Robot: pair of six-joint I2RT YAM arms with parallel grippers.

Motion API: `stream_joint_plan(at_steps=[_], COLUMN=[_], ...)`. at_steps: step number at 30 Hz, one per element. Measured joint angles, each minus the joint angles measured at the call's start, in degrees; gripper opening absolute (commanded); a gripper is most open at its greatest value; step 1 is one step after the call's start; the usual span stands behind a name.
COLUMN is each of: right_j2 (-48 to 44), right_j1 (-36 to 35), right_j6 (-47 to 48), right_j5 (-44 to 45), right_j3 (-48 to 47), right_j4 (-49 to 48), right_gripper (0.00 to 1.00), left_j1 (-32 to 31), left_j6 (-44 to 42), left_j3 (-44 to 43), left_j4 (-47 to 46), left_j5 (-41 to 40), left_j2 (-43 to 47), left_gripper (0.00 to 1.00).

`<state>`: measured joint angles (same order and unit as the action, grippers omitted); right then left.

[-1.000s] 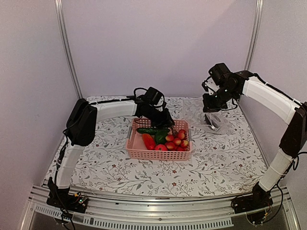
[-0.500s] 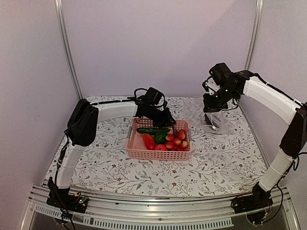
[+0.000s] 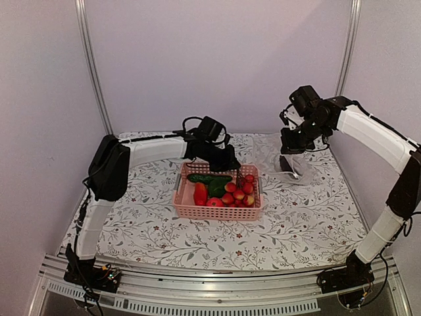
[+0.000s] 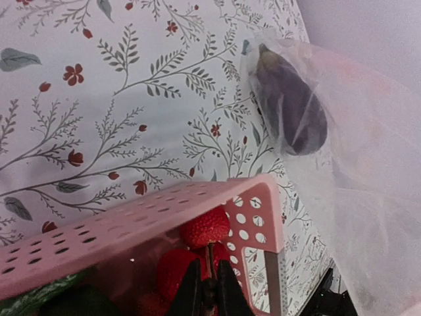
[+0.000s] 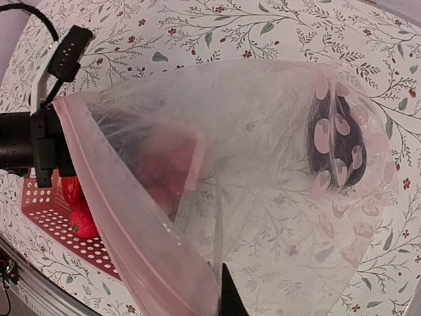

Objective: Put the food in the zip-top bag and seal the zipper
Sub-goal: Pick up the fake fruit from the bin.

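My left gripper (image 4: 209,289) reaches into the far right corner of the pink basket (image 3: 217,212) and is shut on the thin stem of the cluster of small red fruits (image 4: 205,227). The cucumber (image 3: 209,178), the green pepper (image 3: 216,189) and the red-orange pieces (image 3: 200,193) lie in the basket too. To the right, my right gripper (image 3: 289,150) is shut on the mouth edge of the zip-top bag (image 5: 263,151) and holds it open towards the basket. The zipper (image 5: 125,197) runs along that raised edge. The dark eggplant (image 5: 339,141) lies deep inside the bag.
The basket stands in the middle of the flowered tablecloth (image 3: 302,224), with its right end close to the bag's mouth. Metal frame posts (image 3: 92,72) rise at the back corners, in front of pale walls. The left arm's cable (image 5: 26,16) loops above the basket.
The left gripper's jaws have closed on the fruit cluster's stem and the cluster has shifted slightly left in the basket. The right arm and the bag have hardly moved.
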<state>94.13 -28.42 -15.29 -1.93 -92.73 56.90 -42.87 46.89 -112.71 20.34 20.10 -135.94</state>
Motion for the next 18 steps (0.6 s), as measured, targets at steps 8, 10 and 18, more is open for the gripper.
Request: stream_joint_plan(at_steps=[8, 10, 18], right_j2=[-1.2, -1.2, -1.2], right_j1=[0.0, 0.0, 0.0], right_j6=[-0.4, -0.6, -2.0], right_j5=[0.3, 0.4, 0.7], right_j3=[0.2, 0.2, 0.1], right_j4=[0.9, 1.1, 1.8], right_gripper=[0.0, 0.0, 0.0], left_j1=[-1.1, -1.1, -1.6], left_j6=[-0.2, -0.2, 0.3], left_j3=[6.6, 6.7, 6.8], left_j4=[-4.1, -5.1, -8.3], left_j5=[-3.6, -4.7, -10.3], left_j2=[17.6, 20.7, 26.8], left_gripper=[0.0, 0.0, 0.0])
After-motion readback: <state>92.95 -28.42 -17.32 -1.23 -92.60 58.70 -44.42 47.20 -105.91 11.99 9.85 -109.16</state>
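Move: The left gripper already pinches the stems of the fake fruit bunch, whose middle hangs about 6 cm back of it and 5 cm lower. The open bag's mouth is some 10 cm to its right, about level in reach and 6 cm higher; the eggplant in the bag is 17 cm right and 8 cm farther out. The cucumber lies 9 cm left. From the right gripper, the bag's mouth is about 6 cm ahead, 5 cm left and 6 cm below. Bring the left gripper quickly up, about 25 cm, drifting slightly left at the end, to draw the fruit bunch out of the bin by its stems. Keep the fingers shut on the stems and tilt the wrist some 30 degrees so that they swing up from slanting down towards nearly level. Let the right gripper keep its hold on the bag. ##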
